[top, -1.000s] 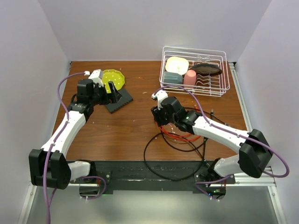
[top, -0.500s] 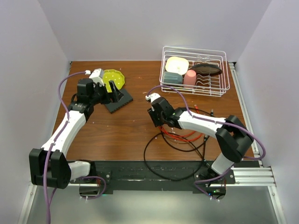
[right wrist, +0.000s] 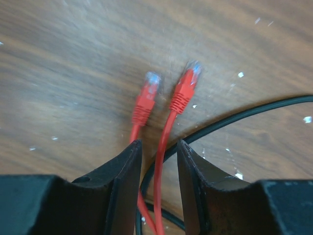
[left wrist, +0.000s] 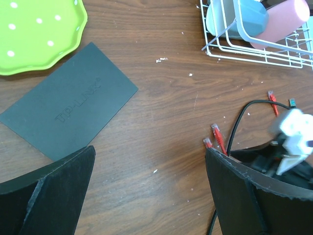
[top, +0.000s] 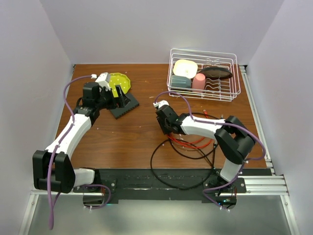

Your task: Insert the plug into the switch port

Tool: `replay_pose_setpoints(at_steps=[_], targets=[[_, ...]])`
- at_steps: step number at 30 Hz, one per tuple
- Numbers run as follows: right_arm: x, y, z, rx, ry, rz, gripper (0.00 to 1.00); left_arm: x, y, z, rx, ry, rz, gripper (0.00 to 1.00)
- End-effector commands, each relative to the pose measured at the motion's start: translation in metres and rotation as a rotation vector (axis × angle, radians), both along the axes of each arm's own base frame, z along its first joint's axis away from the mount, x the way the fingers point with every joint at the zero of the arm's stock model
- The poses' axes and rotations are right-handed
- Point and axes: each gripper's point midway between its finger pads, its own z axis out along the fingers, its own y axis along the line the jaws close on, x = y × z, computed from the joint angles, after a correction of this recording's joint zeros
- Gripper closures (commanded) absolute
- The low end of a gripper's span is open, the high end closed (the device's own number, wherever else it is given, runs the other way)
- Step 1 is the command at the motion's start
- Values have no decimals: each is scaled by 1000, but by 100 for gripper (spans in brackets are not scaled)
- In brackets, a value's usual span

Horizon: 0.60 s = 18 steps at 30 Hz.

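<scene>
The black switch box (left wrist: 68, 105) lies flat on the wooden table, top face up; its switch port row shows along its front edge. My left gripper (left wrist: 149, 152) hovers open above the box, holding nothing. Two red plugs lie side by side on the table. In the right wrist view, the right-hand plug (right wrist: 188, 81) has its red cable running down between my right gripper's (right wrist: 159, 145) jaws, with gaps on both sides. The left-hand plug (right wrist: 148, 90) sits just ahead of the left finger (right wrist: 124, 176). From above, the right gripper (top: 167, 130) is low at table centre.
A yellow-green plate (left wrist: 34, 34) touches the box's far side. A white wire dish rack (top: 204, 73) with cups and bowls stands at the back right. Red cable coils (top: 193, 142) and a black cable loop (top: 181, 169) lie around the right arm.
The right arm folded in and its gripper moved down toward the red plugs, its jaws narrowing around one cable. The left arm has barely moved.
</scene>
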Motion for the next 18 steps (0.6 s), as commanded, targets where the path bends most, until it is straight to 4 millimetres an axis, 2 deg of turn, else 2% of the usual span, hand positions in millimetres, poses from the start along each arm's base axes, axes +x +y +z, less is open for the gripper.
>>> replay_pose_setpoints(at_steps=[1,4,7,11,14,15,18], targets=[[8,9,3,38,-22,-24,63,5,-2,6,-24,-34,-7,0],[10,6,1,22,-27,-38,75,4,-2,5,-22,-30,-4,0],[14,2,7,10,-55,-58,94,4,-1,4,-18,-28,-1,0],[23,-7,41,5,-135,-96,100,3,0,6,-17,-29,4,0],[30,-18,96,32,-252,-130,100,3,1,8,-16,-36,8,0],[30,-23,130,76,-309,-141,100,2,1,8,-15,-36,9,0],[30,-36,202,148,-448,-159,100,2,0,8,-15,-36,6,0]])
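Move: The red plug that the right hand will take lies about 3 cm ahead of its fingertips, level with them sideways and some 2 cm lower, its cable already running between the open fingers. A second red plug lies about 2 cm ahead and 2 cm left of the hand, the other red ends some 8 cm ahead and 16 cm right, and the switch about 11 cm ahead and 19 cm left. From the left hand, the plug to be taken is about 20 cm right, 3 cm back and 16 cm down. The right hand sinks a last 1.5 cm or so to the table, and its part-open fingers close on the right-hand one of the two red cables, pinching it just behind the plug's boot with the plug sticking out ahead of the tips. Keeping that pinch, it then lifts away from the table with quickening speed, about 8 cm up, drifting some 2 cm right and 1 cm forward while the fingers tip up by roughly 10 degrees. ##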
